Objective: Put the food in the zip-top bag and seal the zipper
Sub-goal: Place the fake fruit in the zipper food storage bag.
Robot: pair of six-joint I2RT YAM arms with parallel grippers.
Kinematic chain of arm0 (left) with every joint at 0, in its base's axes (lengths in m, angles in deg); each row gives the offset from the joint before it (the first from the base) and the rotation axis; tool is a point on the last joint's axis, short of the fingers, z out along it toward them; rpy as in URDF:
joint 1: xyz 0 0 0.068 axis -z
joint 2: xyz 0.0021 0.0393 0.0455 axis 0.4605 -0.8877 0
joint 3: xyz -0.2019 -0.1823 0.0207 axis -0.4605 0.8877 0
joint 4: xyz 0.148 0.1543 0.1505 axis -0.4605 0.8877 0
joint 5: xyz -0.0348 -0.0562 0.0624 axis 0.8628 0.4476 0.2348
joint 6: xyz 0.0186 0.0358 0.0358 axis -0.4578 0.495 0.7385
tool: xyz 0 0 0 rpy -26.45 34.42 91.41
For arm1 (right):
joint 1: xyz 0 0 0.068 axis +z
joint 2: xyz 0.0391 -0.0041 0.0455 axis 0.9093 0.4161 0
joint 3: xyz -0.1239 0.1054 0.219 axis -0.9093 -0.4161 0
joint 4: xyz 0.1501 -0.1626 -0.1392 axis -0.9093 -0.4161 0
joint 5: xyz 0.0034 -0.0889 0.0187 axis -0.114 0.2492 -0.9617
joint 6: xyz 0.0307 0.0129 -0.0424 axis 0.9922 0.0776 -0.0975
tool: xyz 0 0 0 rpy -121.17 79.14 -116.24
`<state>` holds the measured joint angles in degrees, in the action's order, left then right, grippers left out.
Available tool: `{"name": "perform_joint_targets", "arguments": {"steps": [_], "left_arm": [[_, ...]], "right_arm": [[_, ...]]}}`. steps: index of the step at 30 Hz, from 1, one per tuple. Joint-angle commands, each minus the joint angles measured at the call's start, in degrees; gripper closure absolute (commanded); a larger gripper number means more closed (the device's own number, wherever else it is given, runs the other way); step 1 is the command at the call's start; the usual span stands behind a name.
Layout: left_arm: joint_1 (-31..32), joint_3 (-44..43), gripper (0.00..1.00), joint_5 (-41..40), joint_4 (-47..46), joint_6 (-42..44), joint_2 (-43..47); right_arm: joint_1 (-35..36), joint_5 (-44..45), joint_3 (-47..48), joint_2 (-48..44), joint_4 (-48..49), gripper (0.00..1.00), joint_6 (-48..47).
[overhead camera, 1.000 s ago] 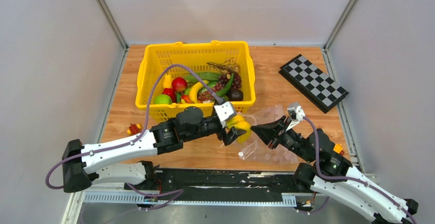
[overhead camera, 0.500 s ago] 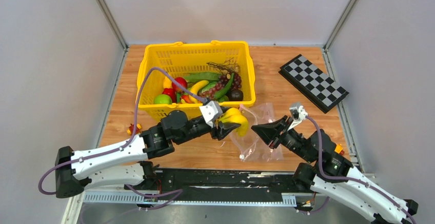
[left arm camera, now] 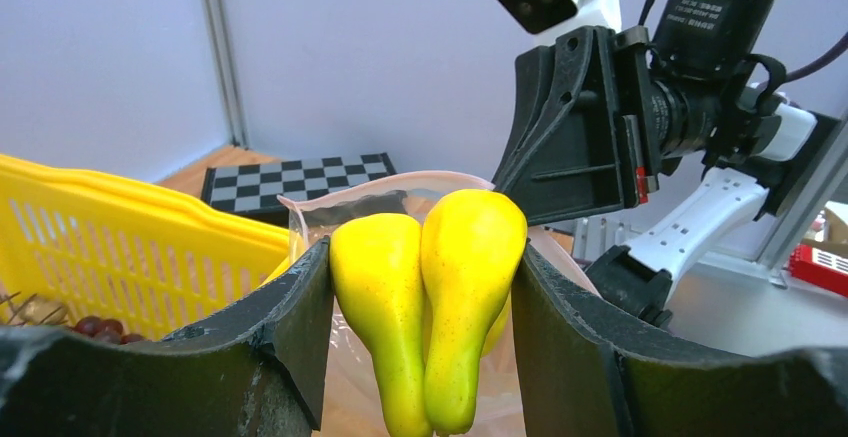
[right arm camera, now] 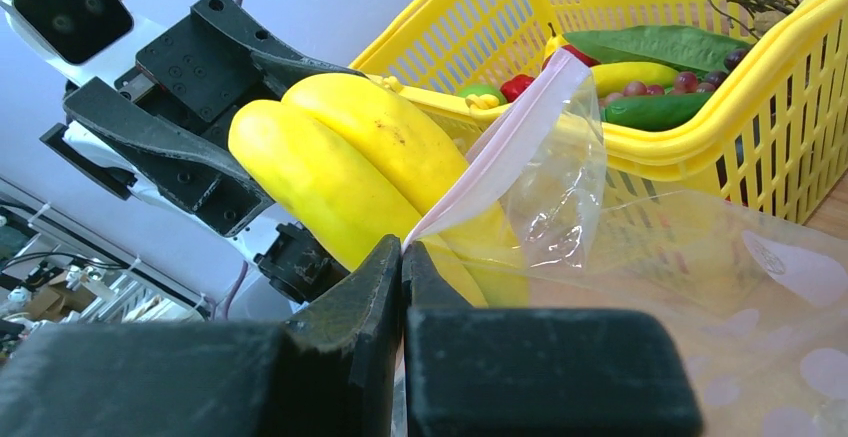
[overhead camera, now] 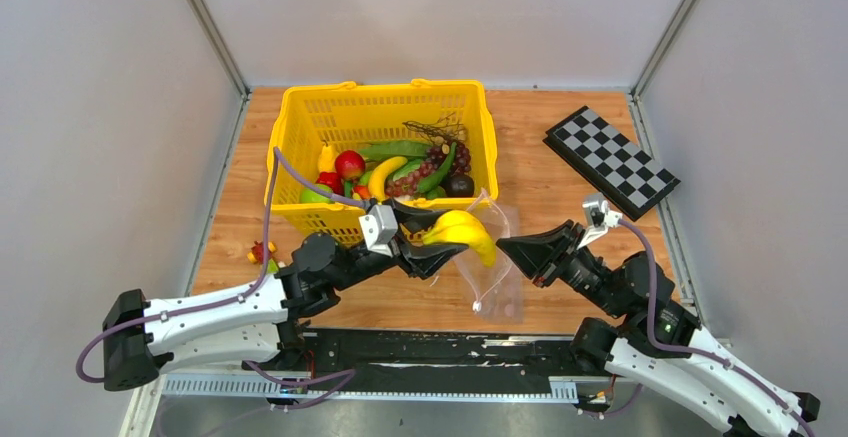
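Observation:
A bunch of yellow bananas (overhead camera: pixel 460 230) is pinched between the fingers of my left gripper (overhead camera: pixel 437 238), held above the table just in front of the yellow basket. In the left wrist view the bananas (left arm camera: pixel 432 287) fill the gap between both pads. The clear dotted zip-top bag (overhead camera: pixel 497 272) hangs right behind them. My right gripper (overhead camera: pixel 505 248) is shut on the bag's pink-white zipper (right arm camera: pixel 500 147) edge, holding the mouth up beside the bananas (right arm camera: pixel 340 167). More food (overhead camera: pixel 400 172) lies in the basket.
The yellow basket (overhead camera: pixel 300 117) stands at the back centre, close behind the left gripper. A folded checkerboard (overhead camera: pixel 610 162) lies at the back right. A small red and yellow toy (overhead camera: pixel 262 253) sits at the left by my left arm.
The left jaws closed onto the bananas, and the arm drew back left and lifted them. The right gripper raised the bag's edge, so the bag now hangs narrower and more upright.

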<state>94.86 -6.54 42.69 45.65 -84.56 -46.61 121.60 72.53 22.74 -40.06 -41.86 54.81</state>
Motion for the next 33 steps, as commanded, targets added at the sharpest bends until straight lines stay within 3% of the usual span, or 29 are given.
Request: {"name": "perform_joint_targets", "arguments": {"steps": [1, 10, 11, 14, 15, 20, 24, 27, 33], "left_arm": [[0.1, 1.0, 0.59, 1.2, -9.5, -1.6, 0.2], [0.1, -1.0, 0.38, 3.6, -0.4, 1.6, -4.2], [0.1, -2.0, 0.32, 3.5, 2.4, 2.4, -4.4], [0.1, -4.1, 0.03, 2.7, 8.6, 4.0, -4.2], [0.1, -4.5, 0.0, 2.4, 9.4, 4.1, -3.7], [0.1, -9.1, 0.0, 0.5, 17.7, 4.4, -0.7], [0.1, -13.2, 0.0, -10.6, 28.2, 3.0, -1.1], [0.1, -14.9, 0.0, -14.2, 35.4, 0.7, -3.6], [0.1, -15.7, 0.02, -11.1, 40.9, -6.5, -9.8]], "right_arm": [[0.2, -0.7, 2.2, -0.4, 2.2, 0.96, 2.8], [0.2, -0.5, 2.3, -2.5, 4.1, 0.96, 4.0], [0.2, -0.5, 2.3, -2.8, 4.1, 0.96, 4.0], [0.2, -0.1, 2.8, -3.0, 3.3, 0.96, 3.5], [0.2, 0.2, 3.0, -2.8, 2.7, 0.96, 3.1], [0.2, 1.5, 3.2, -1.0, 1.5, 0.96, 1.8], [0.2, 1.0, 3.3, 0.8, 1.6, 0.96, 0.5], [0.2, 1.3, 3.6, 2.4, 0.9, 0.96, -0.4], [0.2, -1.6, 4.3, 4.8, 2.0, 0.96, -3.0]]}}
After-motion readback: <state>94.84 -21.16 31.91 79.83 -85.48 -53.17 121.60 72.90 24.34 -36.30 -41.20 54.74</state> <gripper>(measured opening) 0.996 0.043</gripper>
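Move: The left hand grips the bananas about 5 cm to its right, their ends already at the bag's mouth. The middle of that mouth is about 9 cm to the hand's right, level with it front to back and some 6 cm lower. The yellow basket's middle lies roughly 22 cm ahead, 12 cm left and 24 cm below. From the right hand, pinching the bag's rim, the bananas are about 8 cm left, 2 cm ahead, and the mouth's middle 4 cm left and 2 cm lower. Dipping down about 4 cm and slightly right into the bag's mouth, the left hand opens its fingers wide and lets go of the bananas. It lifts back up and left, then swings 3–4 cm forward and sinks again, wide open, the fingers tipping downward some 25 degrees overall. The right hand keeps pinching the rim, rising about 2 cm and coming back down. ##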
